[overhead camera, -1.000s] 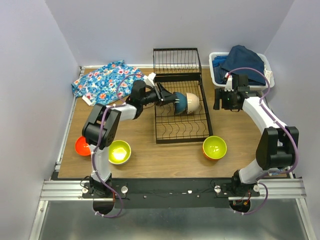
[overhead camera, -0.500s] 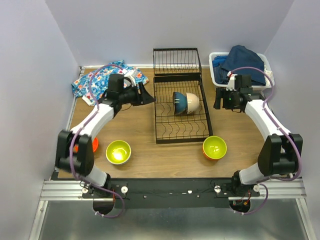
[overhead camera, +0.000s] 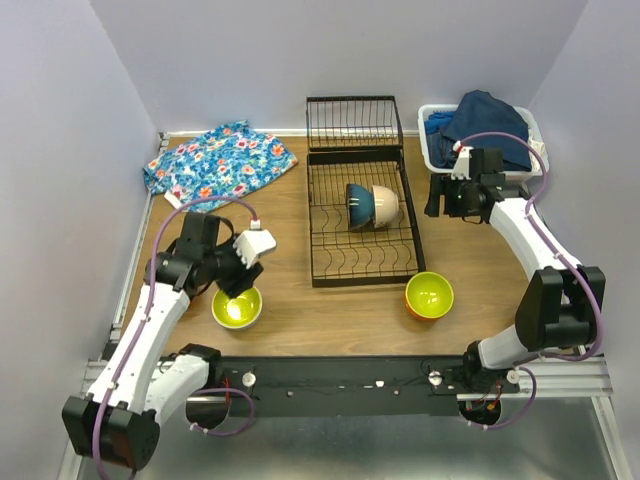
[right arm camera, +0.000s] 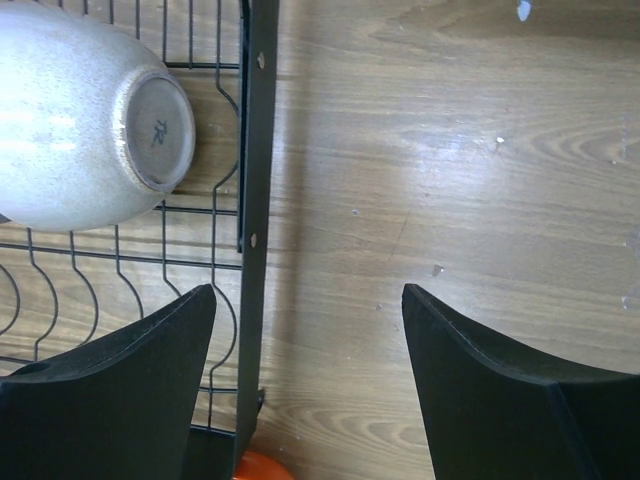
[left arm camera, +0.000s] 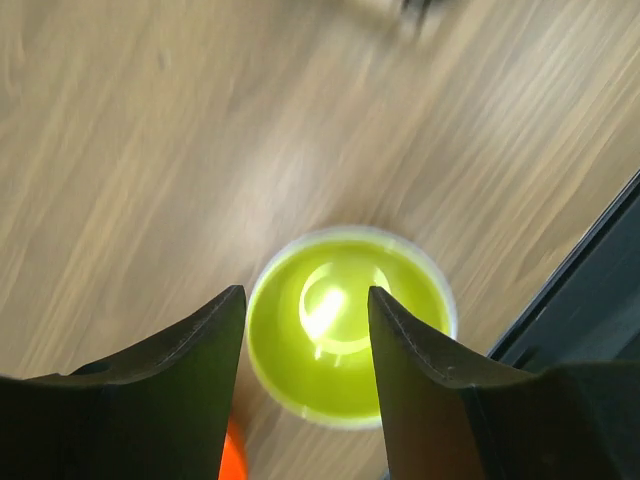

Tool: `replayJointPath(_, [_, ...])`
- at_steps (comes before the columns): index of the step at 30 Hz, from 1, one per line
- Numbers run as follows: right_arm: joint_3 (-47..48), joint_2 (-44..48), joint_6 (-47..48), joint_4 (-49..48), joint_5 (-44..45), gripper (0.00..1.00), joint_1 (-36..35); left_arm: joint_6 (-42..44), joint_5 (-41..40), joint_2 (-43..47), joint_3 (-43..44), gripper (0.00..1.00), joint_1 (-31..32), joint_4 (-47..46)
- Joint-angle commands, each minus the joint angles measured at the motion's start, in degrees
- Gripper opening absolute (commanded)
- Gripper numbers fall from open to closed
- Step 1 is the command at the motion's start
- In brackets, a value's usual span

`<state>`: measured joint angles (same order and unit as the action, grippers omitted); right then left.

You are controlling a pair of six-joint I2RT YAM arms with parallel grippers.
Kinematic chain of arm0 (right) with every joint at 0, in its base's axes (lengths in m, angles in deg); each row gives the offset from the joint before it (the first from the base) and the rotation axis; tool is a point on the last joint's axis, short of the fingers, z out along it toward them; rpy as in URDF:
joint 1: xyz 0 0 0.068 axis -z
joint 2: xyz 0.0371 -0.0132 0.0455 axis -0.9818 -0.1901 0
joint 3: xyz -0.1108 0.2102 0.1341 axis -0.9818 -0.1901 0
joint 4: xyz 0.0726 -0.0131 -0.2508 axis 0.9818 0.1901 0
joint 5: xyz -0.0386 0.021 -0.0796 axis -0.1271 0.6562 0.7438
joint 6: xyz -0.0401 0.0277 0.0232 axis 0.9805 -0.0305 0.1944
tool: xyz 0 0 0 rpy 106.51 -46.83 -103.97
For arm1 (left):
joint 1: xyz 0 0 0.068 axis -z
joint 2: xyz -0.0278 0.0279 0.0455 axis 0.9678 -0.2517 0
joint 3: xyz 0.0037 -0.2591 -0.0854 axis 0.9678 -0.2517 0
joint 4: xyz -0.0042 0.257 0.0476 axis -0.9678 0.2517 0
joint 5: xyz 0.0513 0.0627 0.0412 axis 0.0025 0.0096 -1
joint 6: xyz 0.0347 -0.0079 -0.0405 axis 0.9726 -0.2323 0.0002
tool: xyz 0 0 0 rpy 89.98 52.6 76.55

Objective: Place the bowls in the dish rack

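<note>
The black wire dish rack (overhead camera: 333, 262) holds a dark blue bowl (overhead camera: 357, 205) and a beige bowl (overhead camera: 386, 205) on their sides. The beige bowl (right arm camera: 70, 130) and the rack's rail (right arm camera: 256, 200) also show in the right wrist view. My left gripper (overhead camera: 237, 278) is open and empty, just above a yellow-green bowl (overhead camera: 237, 306), which sits between its fingers in the left wrist view (left arm camera: 345, 340). A red-orange bowl shows only as a sliver (left arm camera: 233, 455). An orange bowl with lime inside (overhead camera: 429, 294) sits front right of the rack. My right gripper (overhead camera: 444, 198) is open and empty over bare table right of the rack.
A floral cloth (overhead camera: 220, 160) lies at the back left. A white bin (overhead camera: 432, 150) of blue clothes stands at the back right. The rack's hinged end panel (overhead camera: 353, 122) stands up at its far end.
My left arm has drawn back from the rack, leaving the dark blue bowl there, and swung to the near left over the yellow-green bowl. The right arm has barely moved.
</note>
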<state>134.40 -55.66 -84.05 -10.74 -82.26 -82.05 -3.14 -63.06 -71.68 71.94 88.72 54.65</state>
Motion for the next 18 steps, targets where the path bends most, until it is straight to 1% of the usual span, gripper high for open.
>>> replayJointPath(1, [2.72, -0.82, 2.43, -0.45, -2.87, 0.83, -0.25, 16.13, -14.96, 5.26, -2.29, 0.6, -4.75, 12.07])
replayJointPath(4, [2.89, -0.56, 2.27, -0.88, -3.57, 0.83, -0.33, 18.86, -16.92, 5.45, -2.03, 0.59, -10.21, 15.32])
replayJointPath(5, [2.72, -0.38, 1.92, -1.15, -3.58, 0.83, -0.25, 19.13, -17.97, 5.1, -1.94, 0.58, -14.75, 15.33])
replayJointPath(7, [2.28, 0.06, 1.56, -2.11, -4.19, 0.83, -0.25, 21.23, -18.33, 4.22, -1.42, 0.58, -18.82, 15.16])
replayJointPath(8, [1.84, 0.15, 1.56, -2.38, -4.45, 0.83, -0.33, 21.67, -18.68, 2.82, -1.24, 0.57, -22.4, 14.9])
replayJointPath(9, [1.67, 0.23, -0.52, -2.64, -4.98, 0.83, -0.25, 22.03, -18.6, 1.94, -0.98, 0.56, -23.66, 14.63])
replayJointPath(12, [1.05, 0.32, -0.81, -2.65, -5.77, 0.83, -0.33, 23.61, -18.94, -0.97, -0.45, 0.55, -26.91, 14.28])
replayJointPath(18, [0.43, 1.37, -0.63, -3.08, -5.16, 0.83, -0.25, 20.89, -19.74, -5.01, -2.29, 0.55, -27.8, 10.85])
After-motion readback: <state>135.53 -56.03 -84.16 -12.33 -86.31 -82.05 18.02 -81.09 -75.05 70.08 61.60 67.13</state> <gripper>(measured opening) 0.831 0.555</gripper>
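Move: The orange bowl sits about 17 cm to the left of my empty left hand, nearly level with it in reach and roughly 12 cm lower. The lime bowl is almost beneath me, some 3 cm left and 2 cm back. The middle of the dish rack lies about 17 cm ahead and 25 cm to the right. From my right hand, the orange bowl is some 60 cm left, 19 cm back and 11 cm down. I sweep my empty left hand about 16 cm to the left, clear over the lime bowl to the orange bowl, sinking some 4 cm and easing back slightly as I go. Meanwhile I turn the wrist about 30 degrees, so the fingers lose their rightward slant and point more steeply down. They stay about half open, and I slow down above the bowl without touching it. ##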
